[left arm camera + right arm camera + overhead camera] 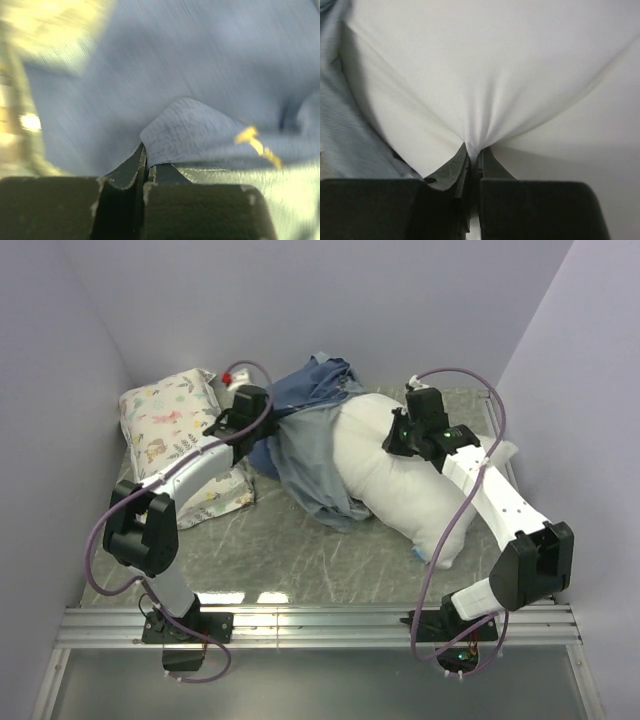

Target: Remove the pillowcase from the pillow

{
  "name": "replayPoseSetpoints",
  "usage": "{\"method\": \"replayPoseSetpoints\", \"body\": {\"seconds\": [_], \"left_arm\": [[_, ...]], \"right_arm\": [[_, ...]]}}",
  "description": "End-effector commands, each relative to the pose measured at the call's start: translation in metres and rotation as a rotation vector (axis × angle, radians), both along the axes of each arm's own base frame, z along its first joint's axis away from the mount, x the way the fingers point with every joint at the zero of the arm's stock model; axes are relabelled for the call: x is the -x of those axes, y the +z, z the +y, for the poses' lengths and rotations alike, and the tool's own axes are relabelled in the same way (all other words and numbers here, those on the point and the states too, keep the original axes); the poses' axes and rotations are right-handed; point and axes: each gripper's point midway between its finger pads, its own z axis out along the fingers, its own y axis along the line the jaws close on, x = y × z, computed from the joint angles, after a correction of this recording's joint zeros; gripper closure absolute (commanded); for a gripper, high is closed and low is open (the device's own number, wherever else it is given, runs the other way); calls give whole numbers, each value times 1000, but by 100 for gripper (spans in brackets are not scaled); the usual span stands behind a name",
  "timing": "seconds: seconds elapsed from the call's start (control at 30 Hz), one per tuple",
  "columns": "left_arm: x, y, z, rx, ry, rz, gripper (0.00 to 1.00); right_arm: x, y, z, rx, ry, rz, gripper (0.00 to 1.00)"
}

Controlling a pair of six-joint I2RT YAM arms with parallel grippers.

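Note:
The plump white pillow (405, 485) lies across the middle of the table, its near corner pointing at the right arm's base. The navy pillowcase (310, 445) is pulled back to the pillow's left end and bunched toward the back wall, paler inner side showing. My left gripper (268, 430) sits at the pillowcase's left edge; in the left wrist view it (146, 157) is shut on a raised fold of the pillowcase (190, 130). My right gripper (398, 440) is on top of the pillow, shut (474, 155) on a pinch of the pillow's white cloth (485, 90), which puckers into pleats. The pillowcase (345, 130) shows at the left.
A smaller white pillow printed with leaves and flowers (168, 410) lies at the back left, and a similar floral cloth (225, 495) lies under the left arm. Lilac walls close in on three sides. A metal rail (320, 625) runs along the near edge.

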Motion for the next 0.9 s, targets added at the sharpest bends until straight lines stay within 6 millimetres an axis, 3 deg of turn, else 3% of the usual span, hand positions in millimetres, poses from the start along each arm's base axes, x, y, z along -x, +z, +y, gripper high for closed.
{"method": "replayPoseSetpoints", "body": {"seconds": [0.0,0.03,0.13,0.23,0.33,0.5,0.57,0.6,0.67,0.7,0.8,0.87], "left_arm": [[-24,5,102,-66,344,-16,100],[-29,3,124,-57,398,-10,100],[-40,8,156,-41,462,-12,100],[-51,19,169,-43,474,-24,100],[-62,26,160,-37,422,-40,100],[-70,16,148,-30,358,-11,100],[-71,14,140,-12,316,-7,100],[-75,19,123,33,233,-28,99],[-74,31,105,69,130,-69,90],[-68,39,95,85,77,-88,71],[-62,68,72,71,0,-149,30],[-54,82,57,53,-35,-153,22]], "right_arm": [[-6,96,-21,-75,-56,-241,100],[-4,103,-26,-80,-68,-256,100],[-4,115,-40,-85,-107,-275,100],[3,127,-49,-87,-131,-305,100],[7,136,-52,-102,-137,-327,100],[16,158,-60,-101,-164,-379,100],[17,155,-64,-83,-174,-372,100],[16,150,-63,-83,-167,-364,100],[12,138,-57,-93,-145,-341,100],[10,126,-51,-108,-123,-319,100],[5,99,-40,-137,-102,-269,100],[1,82,-39,-135,-113,-236,100]]}}
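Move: The left gripper already pinches the blue pillowcase; the bunched cloth's middle is about 9 cm to its right, 4 cm back and 9 cm below. The patterned pillow, on the side the cloth is pulled towards, lies some 22 cm left, 5 cm back and 15 cm below. The right gripper already pinches the white pillow, whose middle is about 7 cm right, 6 cm back and 8 cm below; the pillowcase is some 18 cm left, 2 cm ahead and 12 cm below. Sweep the left gripper with its pinched cloth about 13 cm left and a little forward, turning counter-clockwise, then ease it roughly 5 cm back to the right, turning back, and open it late to let the pillowcase go. Meanwhile keep the right gripper shut on the white pillow and raise it about 6 cm while drawing right and slightly back, then let it sink a little. ##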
